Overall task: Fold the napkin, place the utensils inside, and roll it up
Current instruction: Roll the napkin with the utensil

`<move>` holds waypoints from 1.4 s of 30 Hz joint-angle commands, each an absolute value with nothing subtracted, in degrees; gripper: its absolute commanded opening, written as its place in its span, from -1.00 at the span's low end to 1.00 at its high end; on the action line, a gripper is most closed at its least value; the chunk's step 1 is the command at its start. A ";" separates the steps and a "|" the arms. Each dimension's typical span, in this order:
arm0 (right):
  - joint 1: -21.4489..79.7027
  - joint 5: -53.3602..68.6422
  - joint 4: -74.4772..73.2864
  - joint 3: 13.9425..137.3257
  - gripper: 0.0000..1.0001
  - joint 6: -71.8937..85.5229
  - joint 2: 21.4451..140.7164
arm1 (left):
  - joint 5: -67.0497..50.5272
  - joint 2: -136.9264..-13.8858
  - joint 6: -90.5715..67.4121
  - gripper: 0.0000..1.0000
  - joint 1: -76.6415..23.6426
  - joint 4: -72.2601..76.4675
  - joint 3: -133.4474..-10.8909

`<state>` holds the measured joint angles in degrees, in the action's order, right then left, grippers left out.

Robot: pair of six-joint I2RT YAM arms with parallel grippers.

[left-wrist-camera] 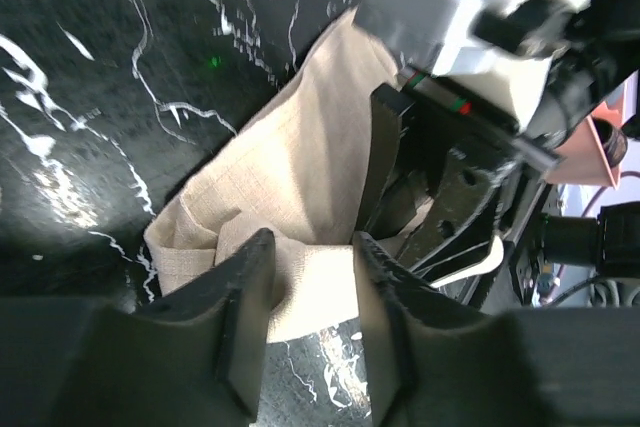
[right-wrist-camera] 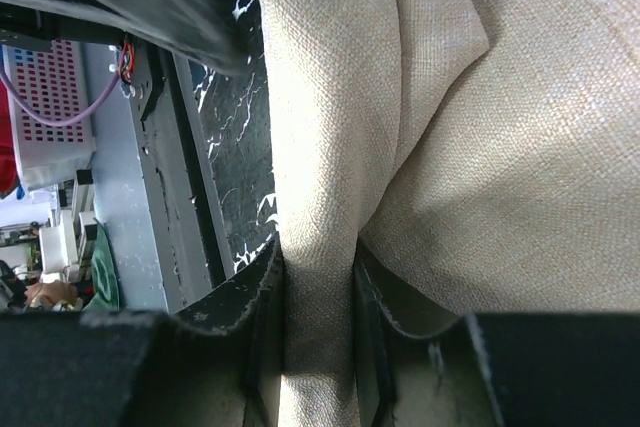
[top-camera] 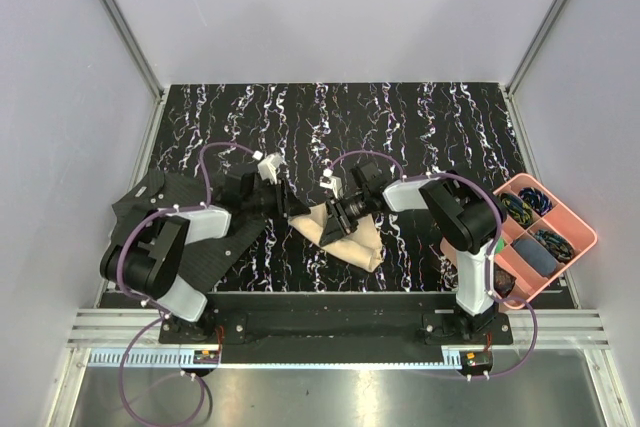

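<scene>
The beige napkin point(top-camera: 352, 241) lies bunched in a loose roll on the marbled table, between the two arms. My right gripper point(top-camera: 338, 215) reaches in from the right and is shut on a thick rolled fold of the napkin point(right-wrist-camera: 480, 147), with cloth filling the gap between its jaws point(right-wrist-camera: 318, 267). My left gripper point(top-camera: 298, 211) comes in from the left. Its fingertips point(left-wrist-camera: 312, 247) stand on either side of the napkin's near edge point(left-wrist-camera: 290, 167) and press into the cloth. The right gripper's black body point(left-wrist-camera: 450, 177) sits close behind that edge. The utensils are hidden.
A pink tray point(top-camera: 590, 238) with small coloured items stands at the table's right edge, beside the right arm's base. A black mat point(top-camera: 160, 192) lies under the left arm at the left. The table's front rail point(right-wrist-camera: 150, 207) runs close to the napkin.
</scene>
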<state>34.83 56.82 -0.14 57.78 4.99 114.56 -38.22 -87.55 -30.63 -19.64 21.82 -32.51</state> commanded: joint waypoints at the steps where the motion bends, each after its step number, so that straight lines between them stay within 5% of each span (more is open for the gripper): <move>1: 34.72 57.57 -0.53 58.80 -0.35 5.10 116.72 | -40.43 -90.61 -30.85 -0.29 -20.39 26.10 -33.40; 15: 34.19 54.32 -0.70 58.98 -0.31 5.97 116.81 | -39.82 -94.83 -30.76 -0.99 -21.27 24.00 -34.54; 26: 34.19 43.69 -7.55 60.47 0.38 4.93 106.71 | -35.42 -97.12 -30.23 -1.00 -21.27 18.02 -36.82; 42: 51.15 5.98 -12.40 58.62 0.43 -6.50 94.21 | -34.98 -101.42 -30.41 -1.00 -21.27 12.83 -41.57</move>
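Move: The left hand, fingers part open, hovers over the left end of the rolled napkin; that end's middle lies about 5 cm below, 2 cm back and 1 cm to its right. The right hand's fingers straddle the roll right at its hand point; the roll's right end lies some 11 cm right and 5 cm back from that hand, and the unrolled flap about 9 cm right and 3 cm ahead. While the right hand keeps still around the roll, the left hand shuts its fingers fully and sinks about 4 cm, tipping slightly, to set its closed tips on the napkin's left end and press there. The right hand then opens wide, lets go of the roll and moves forward and up, then draws back while still rising, to stop about 6 cm above its start with the wrist rolled some 35 degrees and the open fingers over the napkin. ##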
